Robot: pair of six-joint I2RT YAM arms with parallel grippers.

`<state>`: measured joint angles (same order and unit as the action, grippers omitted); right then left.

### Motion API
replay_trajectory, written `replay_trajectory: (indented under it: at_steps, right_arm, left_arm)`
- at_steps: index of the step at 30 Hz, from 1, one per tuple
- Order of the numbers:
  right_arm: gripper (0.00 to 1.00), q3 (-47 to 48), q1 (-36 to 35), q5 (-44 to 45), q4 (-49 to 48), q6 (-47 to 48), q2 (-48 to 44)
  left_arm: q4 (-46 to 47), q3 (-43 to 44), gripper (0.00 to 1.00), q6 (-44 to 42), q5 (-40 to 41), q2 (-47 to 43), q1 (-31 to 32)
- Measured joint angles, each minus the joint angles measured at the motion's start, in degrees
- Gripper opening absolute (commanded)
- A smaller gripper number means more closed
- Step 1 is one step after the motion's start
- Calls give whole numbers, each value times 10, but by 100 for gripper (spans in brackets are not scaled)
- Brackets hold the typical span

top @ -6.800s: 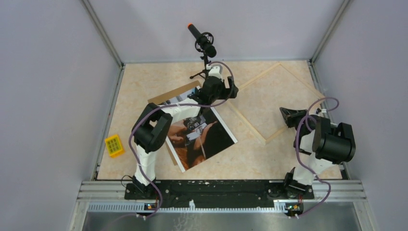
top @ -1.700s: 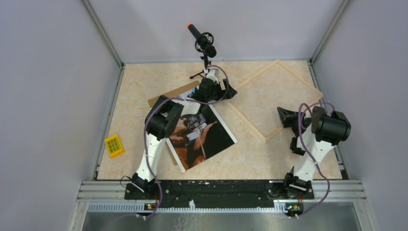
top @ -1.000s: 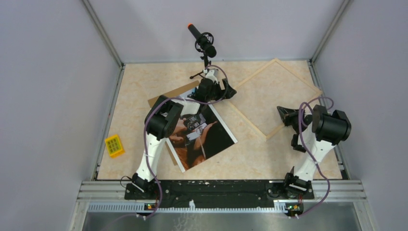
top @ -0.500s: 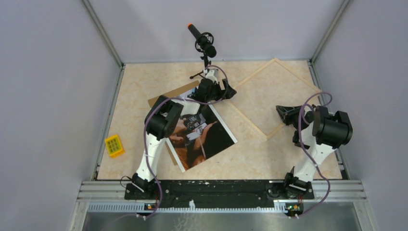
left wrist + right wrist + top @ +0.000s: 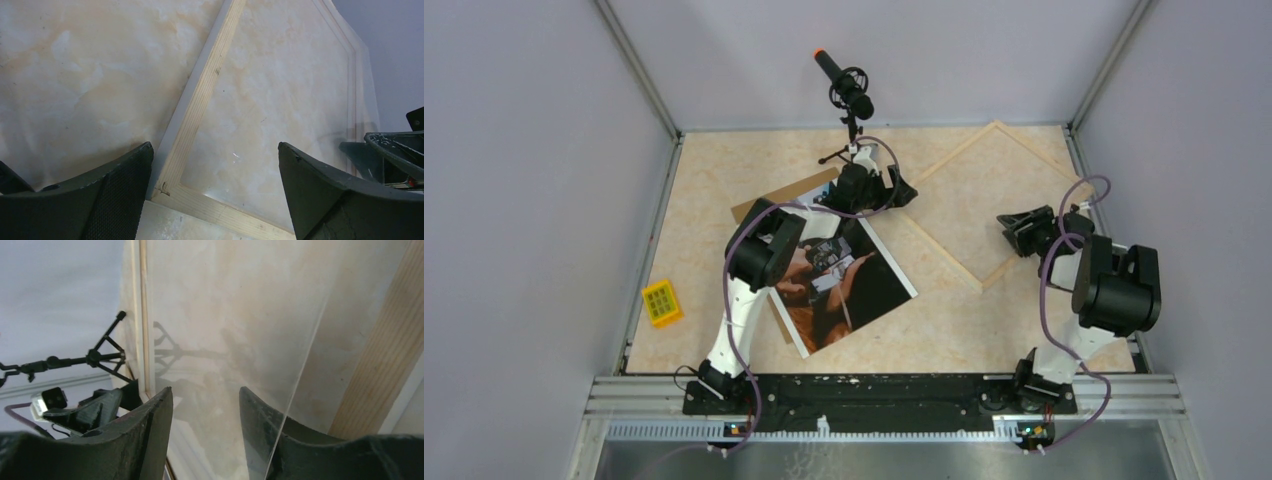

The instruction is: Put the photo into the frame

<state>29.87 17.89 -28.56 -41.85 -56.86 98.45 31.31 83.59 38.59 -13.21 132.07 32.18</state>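
Observation:
The photo (image 5: 854,285), a dark print with white margins, lies face up near the table's middle, under my left arm. The pale wood frame (image 5: 952,160) lies flat at the back right, turned like a diamond. My left gripper (image 5: 896,190) hovers open over its left corner; the left wrist view shows that frame corner (image 5: 200,100) between the wide-spread left gripper (image 5: 215,170) jaws. My right gripper (image 5: 1014,225) is over the frame's near-right side, jaws apart at a clear pane's edge. In the right wrist view a clear pane's edge (image 5: 305,375) crosses the right gripper's (image 5: 206,410) right finger, beside the frame's wood (image 5: 385,355).
A plain brown board (image 5: 769,205) pokes out from under the photo's far-left side. A small yellow block (image 5: 662,302) sits by the left wall. A microphone on a small tripod (image 5: 844,90) stands at the back, just behind my left gripper. Walls close off three sides.
My right gripper has gone from shut to jaws apart, and the right arm's elbow has swung toward the near edge while the wrist reached further over the frame. The left arm has lowered its gripper.

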Motion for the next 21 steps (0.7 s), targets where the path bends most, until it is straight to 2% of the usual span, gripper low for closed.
replay_trajectory:
  at_steps: [14, 21]
  right_arm:
    - [83, 82, -36, 99, 256, 100, -63]
    - [86, 118, -57, 159, 370, 134, -85]
  left_arm:
    - [0, 0, 97, -2, -5, 0, 0]
    - [0, 0, 97, -2, -7, 0, 0]
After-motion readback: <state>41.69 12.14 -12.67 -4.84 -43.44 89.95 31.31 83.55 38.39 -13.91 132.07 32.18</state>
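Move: The right hand works just inside the frame's near-right bar, whose middle lies about 6 cm to its right, 2 cm back and 4 cm lower. The frame's near corner is some 14 cm back and 7 cm to the left. The clear sheet over the frame has its middle about 6 cm ahead and 4 cm left of the hand, 3 cm lower. From the left hand, that bar's middle is about 33 cm right, 12 cm back and 4 cm lower. The right hand stays close beside the frame's near-right bar, easing back only about 1.5 cm while the wrist tips the fingers down towards the table and rolls its left side lower, some 20 degrees in all. As it turns, the already half-open fingers spread on until nearly wide open, the finger nearer the bar still seeming to lie at the clear sheet's edge, with nothing pinched between the pads. ##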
